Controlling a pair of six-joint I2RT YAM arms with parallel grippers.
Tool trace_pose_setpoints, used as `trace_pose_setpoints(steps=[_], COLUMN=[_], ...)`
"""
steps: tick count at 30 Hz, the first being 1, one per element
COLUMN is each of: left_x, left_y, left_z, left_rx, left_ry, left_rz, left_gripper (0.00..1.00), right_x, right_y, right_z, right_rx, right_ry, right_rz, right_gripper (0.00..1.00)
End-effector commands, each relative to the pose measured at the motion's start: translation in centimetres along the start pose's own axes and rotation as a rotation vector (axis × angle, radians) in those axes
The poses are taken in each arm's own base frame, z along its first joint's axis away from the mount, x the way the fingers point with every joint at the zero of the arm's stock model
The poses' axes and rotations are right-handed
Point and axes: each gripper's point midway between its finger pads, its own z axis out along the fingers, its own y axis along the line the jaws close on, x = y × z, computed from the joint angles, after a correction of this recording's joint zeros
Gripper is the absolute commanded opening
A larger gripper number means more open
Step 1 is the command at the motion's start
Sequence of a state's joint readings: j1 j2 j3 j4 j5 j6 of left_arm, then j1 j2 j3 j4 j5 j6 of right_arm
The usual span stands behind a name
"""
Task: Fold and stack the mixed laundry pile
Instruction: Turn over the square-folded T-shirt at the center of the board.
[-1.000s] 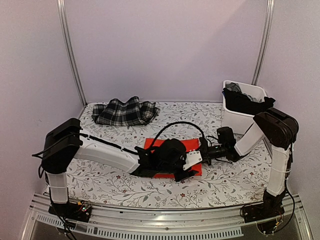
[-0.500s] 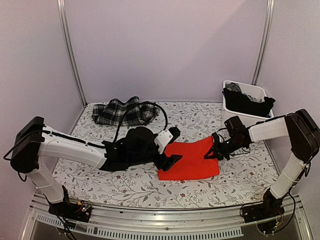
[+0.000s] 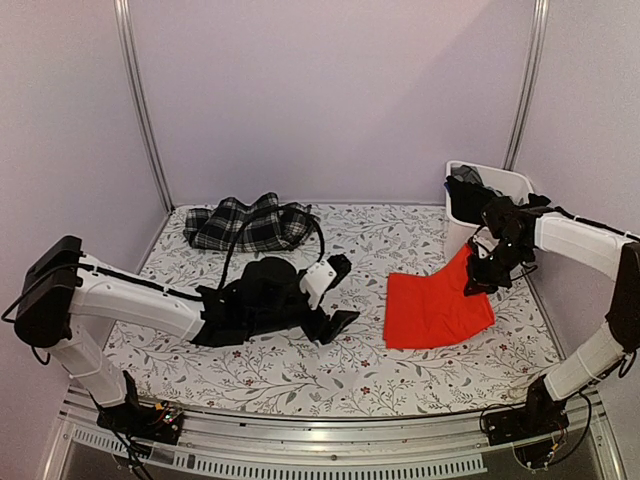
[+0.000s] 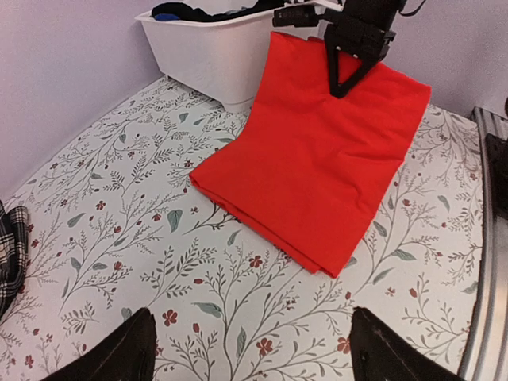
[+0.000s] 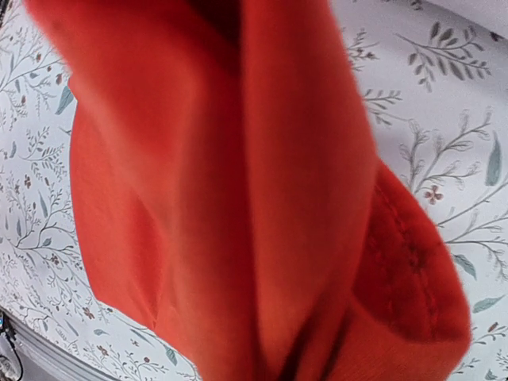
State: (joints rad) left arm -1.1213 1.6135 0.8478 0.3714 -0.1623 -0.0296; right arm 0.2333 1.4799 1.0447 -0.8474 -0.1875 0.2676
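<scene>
The folded orange-red garment (image 3: 432, 308) lies on the right of the table, its far edge raised toward the bin. My right gripper (image 3: 479, 283) is shut on that raised edge; in the right wrist view the orange-red cloth (image 5: 238, 198) fills the frame and hides the fingers. The left wrist view shows the garment (image 4: 317, 159) hanging from the right gripper (image 4: 343, 79). My left gripper (image 3: 342, 290) stands open left of it, empty, over bare tablecloth (image 4: 252, 349). A black-and-white plaid garment (image 3: 250, 225) lies at the back left. Dark garments (image 3: 485, 200) sit in the bin.
The white plastic bin (image 3: 462, 238) stands at the back right, right behind the raised cloth. A floral tablecloth (image 3: 300, 370) covers the table. Metal frame posts (image 3: 140, 100) rise at the back corners.
The left gripper opened, let go of the orange-red garment and drew back left. The right gripper dragged the garment right toward the bin and lifted its edge.
</scene>
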Motion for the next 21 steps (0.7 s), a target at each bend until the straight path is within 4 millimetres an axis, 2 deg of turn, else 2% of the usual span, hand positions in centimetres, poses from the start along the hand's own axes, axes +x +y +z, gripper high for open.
trace_pose_setpoints(steps=[1, 4, 8, 11, 13, 14, 15, 18, 19, 21], left_x=[-1.4, -1.4, -1.2, -0.9, -0.7, -0.6, -0.5, -0.3, -0.4, -0.6], left_y=[0.6, 0.8, 1.1, 1.6, 2.3, 2.5, 2.8, 3.9, 4.3, 4.8], left_z=[-0.9, -1.2, -1.5, -1.8, -2.0, -2.2, -2.4, -3.0, -3.3, -3.9], left_rx=[0.002, 0.004, -0.002, -0.023, -0.046, -0.056, -0.066, -0.094, -0.099, -0.101], left_ry=[-0.05, -0.054, -0.047, -0.03, -0.018, -0.014, -0.011, -0.005, -0.01, -0.02], left_rz=[-0.005, -0.004, -0.001, 0.004, 0.003, 0.003, 0.001, -0.018, -0.028, -0.049], left_gripper=[0.84, 0.84, 0.84, 0.84, 0.84, 0.85, 0.85, 0.85, 0.85, 0.86], right_x=[-0.5, -2.0, -3.5, -5.1, -6.0, -6.3, -6.2, -4.6, -4.0, -3.2], right_y=[-3.2, -4.6, -5.0, -4.8, -4.4, -3.5, -2.4, 1.9, 3.8, 8.5], right_z=[-4.6, -8.7, -13.0, -14.9, -14.6, -13.8, -12.1, -7.6, -5.4, -2.6], right_rx=[0.185, 0.267, 0.329, 0.363, 0.378, 0.379, 0.382, 0.383, 0.366, 0.282], right_ry=[-0.037, -0.118, -0.191, -0.208, -0.182, -0.16, -0.109, 0.012, 0.057, 0.086], right_rz=[0.015, 0.051, 0.072, 0.071, 0.051, 0.021, -0.017, -0.149, -0.192, -0.274], right_gripper=[0.0, 0.0, 0.0, 0.0, 0.0, 0.0, 0.0, 0.0, 0.0, 0.0])
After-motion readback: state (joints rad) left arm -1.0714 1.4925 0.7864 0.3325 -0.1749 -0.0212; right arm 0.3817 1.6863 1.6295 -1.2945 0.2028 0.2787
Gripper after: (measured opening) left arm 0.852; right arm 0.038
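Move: The right hand already grips the far right part of the red T-shirt; the T-shirt's middle lies about 6 cm to its left, 4 cm back and 6 cm lower. The open centre of the board is roughly 28 cm left, 3 cm back and 9 cm below. The laundry bin stands some 17 cm ahead and 8 cm right, at about hand height. From the left hand, the T-shirt's middle is some 22 cm right, 4 cm ahead and 12 cm below. Up and to the right in one fast sweep, the right hand hoists the T-shirt about 14 cm clear of its spot in front of the bin, edging forward, then whips back left some 7 cm while dropping about 5 cm. Its fingers stay shut on the cloth and their tips swing about 20 degrees to the right. The left hand, wide open and empty, eases about 3 cm left and slightly up. ##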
